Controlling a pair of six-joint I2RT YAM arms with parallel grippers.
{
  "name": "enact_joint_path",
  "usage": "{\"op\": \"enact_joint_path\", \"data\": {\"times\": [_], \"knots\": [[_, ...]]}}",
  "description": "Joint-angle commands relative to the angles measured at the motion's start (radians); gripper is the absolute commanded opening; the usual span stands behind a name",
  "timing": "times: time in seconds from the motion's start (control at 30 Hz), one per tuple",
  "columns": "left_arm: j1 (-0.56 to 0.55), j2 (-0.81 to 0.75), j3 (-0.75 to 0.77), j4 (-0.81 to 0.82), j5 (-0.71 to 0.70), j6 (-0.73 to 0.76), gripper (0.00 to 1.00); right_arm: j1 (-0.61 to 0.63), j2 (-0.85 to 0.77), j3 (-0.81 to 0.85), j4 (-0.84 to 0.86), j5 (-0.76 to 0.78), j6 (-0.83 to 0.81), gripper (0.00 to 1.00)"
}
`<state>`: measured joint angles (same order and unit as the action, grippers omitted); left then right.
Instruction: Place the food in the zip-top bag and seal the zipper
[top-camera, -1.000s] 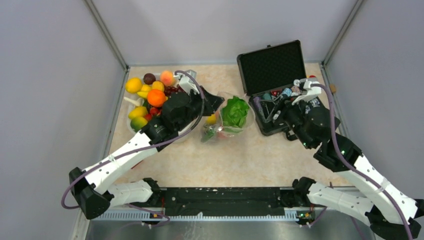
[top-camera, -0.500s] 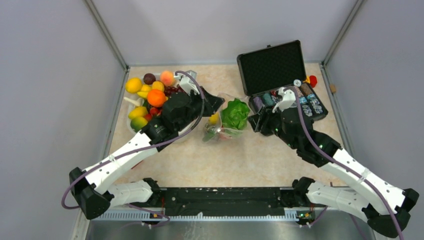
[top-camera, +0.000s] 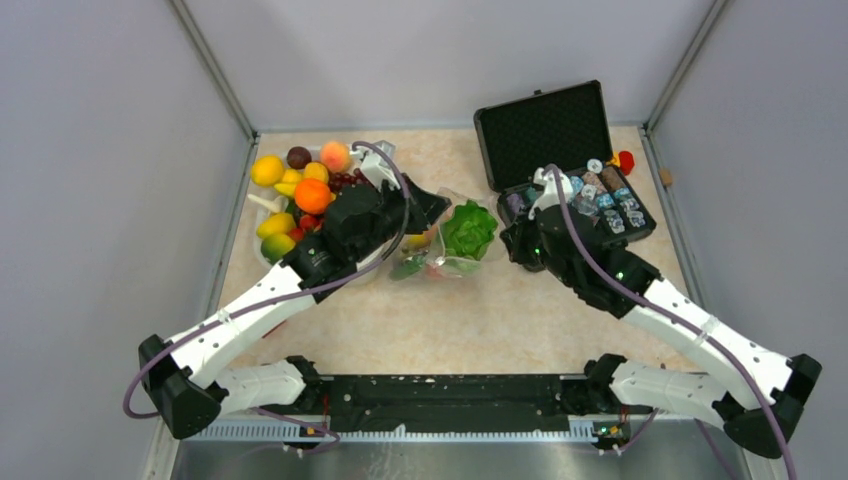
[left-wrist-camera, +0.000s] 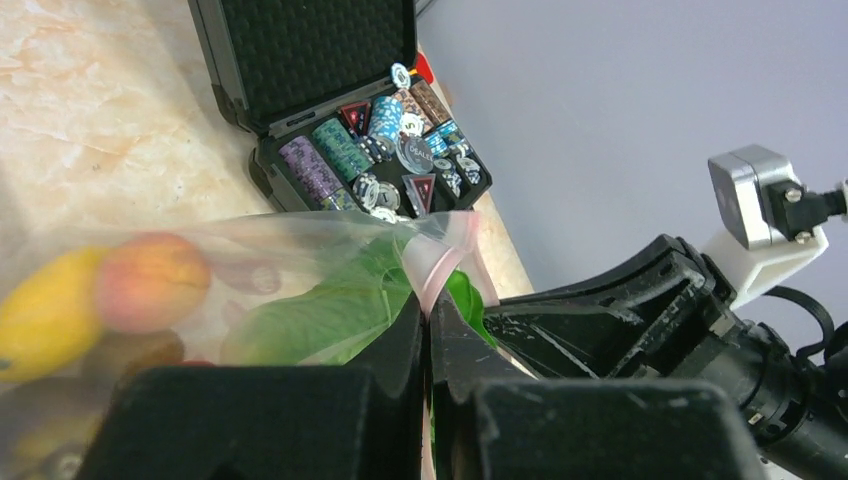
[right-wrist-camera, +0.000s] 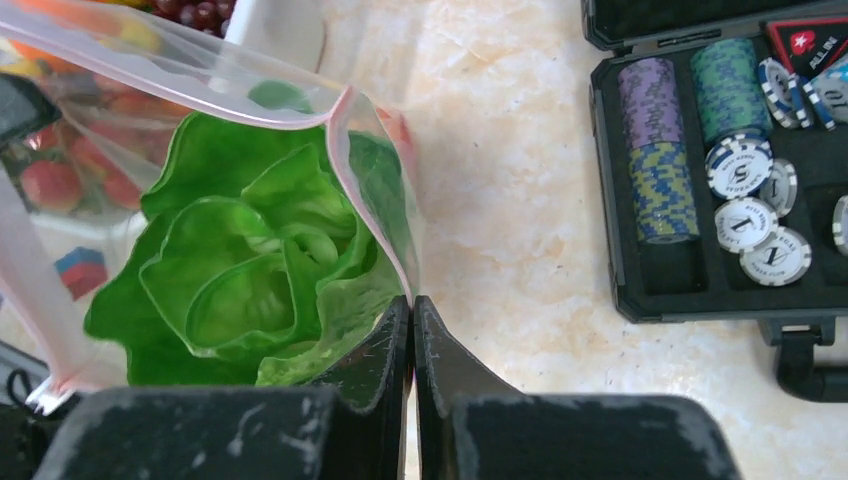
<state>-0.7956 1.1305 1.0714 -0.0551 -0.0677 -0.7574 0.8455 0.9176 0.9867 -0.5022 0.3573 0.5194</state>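
The clear zip-top bag hangs between my grippers over mid-table with the green lettuce in its open mouth. My left gripper is shut on the pink zipper at the bag's left side. Through the plastic, a peach and a yellow fruit show beside the lettuce. My right gripper sits at the bag's right edge. In the right wrist view it is shut on the zipper, right beside the lettuce.
An open black case of poker chips stands at the back right, close behind my right arm. A white basin piled with toy fruit sits at the back left under my left arm. A small red thing lies by the case.
My right arm has swung left from the black case to the bag's right edge and its jaws have gone from open to shut on the zipper strip. The left gripper has kept its hold.
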Motion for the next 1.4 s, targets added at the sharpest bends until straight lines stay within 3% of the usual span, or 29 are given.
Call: {"op": "enact_joint_path", "data": {"times": [0.0,0.2,0.3,0.37,0.43,0.5,0.57,0.6,0.67,0.77,0.83,1.1,1.13,1.17,1.2,1.27,1.3,1.37], "knots": [[0.016,-0.012,0.058,0.069,0.055,0.017,0.00,-0.006,0.053,0.177,0.004,0.047,-0.098,0.00],[0.030,-0.047,0.168,-0.186,-0.009,0.189,0.00,-0.006,0.024,0.284,0.111,-0.072,-0.165,0.00],[0.032,-0.074,0.180,-0.291,-0.155,0.286,0.00,-0.007,0.016,0.255,0.148,-0.046,-0.162,0.00],[0.046,-0.065,0.184,-0.344,-0.179,0.327,0.00,-0.007,0.034,0.250,0.128,-0.022,-0.161,0.00],[0.062,-0.041,0.199,-0.380,-0.092,0.331,0.00,-0.005,0.071,0.305,0.055,-0.027,-0.143,0.00],[0.062,-0.016,0.194,-0.371,0.017,0.315,0.00,-0.006,0.053,0.280,0.118,-0.063,-0.153,0.00],[0.062,-0.003,0.177,-0.364,0.056,0.274,0.00,-0.022,0.068,0.229,0.162,0.026,-0.183,0.00],[0.062,-0.007,0.153,-0.324,0.101,0.264,0.00,-0.028,0.108,0.278,0.084,0.046,-0.171,0.00],[0.062,-0.018,0.128,-0.263,0.207,0.243,0.00,-0.020,0.145,0.376,-0.001,-0.068,-0.182,0.00],[0.062,-0.038,0.121,-0.204,0.322,0.205,0.00,-0.017,0.089,0.274,0.182,-0.124,-0.254,0.00],[0.062,-0.049,0.118,-0.147,0.402,0.172,0.00,-0.024,0.110,0.300,0.172,-0.085,-0.308,0.00],[0.061,-0.046,0.139,-0.059,0.525,0.093,0.02,-0.026,0.169,0.404,0.195,-0.243,-0.446,0.00],[0.061,-0.047,0.146,-0.058,0.545,0.100,0.17,-0.026,0.171,0.415,0.186,-0.266,-0.468,0.00],[0.061,-0.050,0.151,-0.061,0.565,0.117,0.46,-0.026,0.172,0.422,0.170,-0.302,-0.497,0.00],[0.061,-0.056,0.157,-0.082,0.574,0.143,0.66,-0.030,0.173,0.430,0.133,-0.343,-0.534,0.00],[0.061,-0.081,0.170,-0.155,0.534,0.216,0.80,-0.036,0.171,0.443,0.049,-0.417,-0.601,0.00],[0.061,-0.111,0.167,-0.190,0.495,0.250,0.92,-0.038,0.158,0.431,0.026,-0.443,-0.622,0.00],[0.062,-0.156,0.162,-0.247,0.409,0.319,0.99,-0.040,0.111,0.359,0.029,-0.479,-0.652,0.00]]}}
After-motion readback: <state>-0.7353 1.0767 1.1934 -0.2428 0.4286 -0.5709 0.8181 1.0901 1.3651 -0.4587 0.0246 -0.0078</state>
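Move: Both closed grippers hold the zip-top bag's rim. The lettuce in its mouth lies about 5 cm right of the left hand, 5 cm back and some 7 cm below; from the right hand it is roughly 6 cm left, 1 cm farther out and 4 cm below. The peach in the bag sits about 5 cm left of the left hand, 6 cm back and lower; the poker-chip case is some 14 cm right of the right hand and 6 cm farther out, well below. Sharply up goes the right hand, about 12 cm with the rim still pinched, dips and climbs again, then drifts left as its fingers tip up and turn counter-clockwise. The left hand jerks left and returns, then draws back some 7 cm towards the near side of the bag's mouth, rising slightly, turning clockwise and opening wide to let go of the rim. ##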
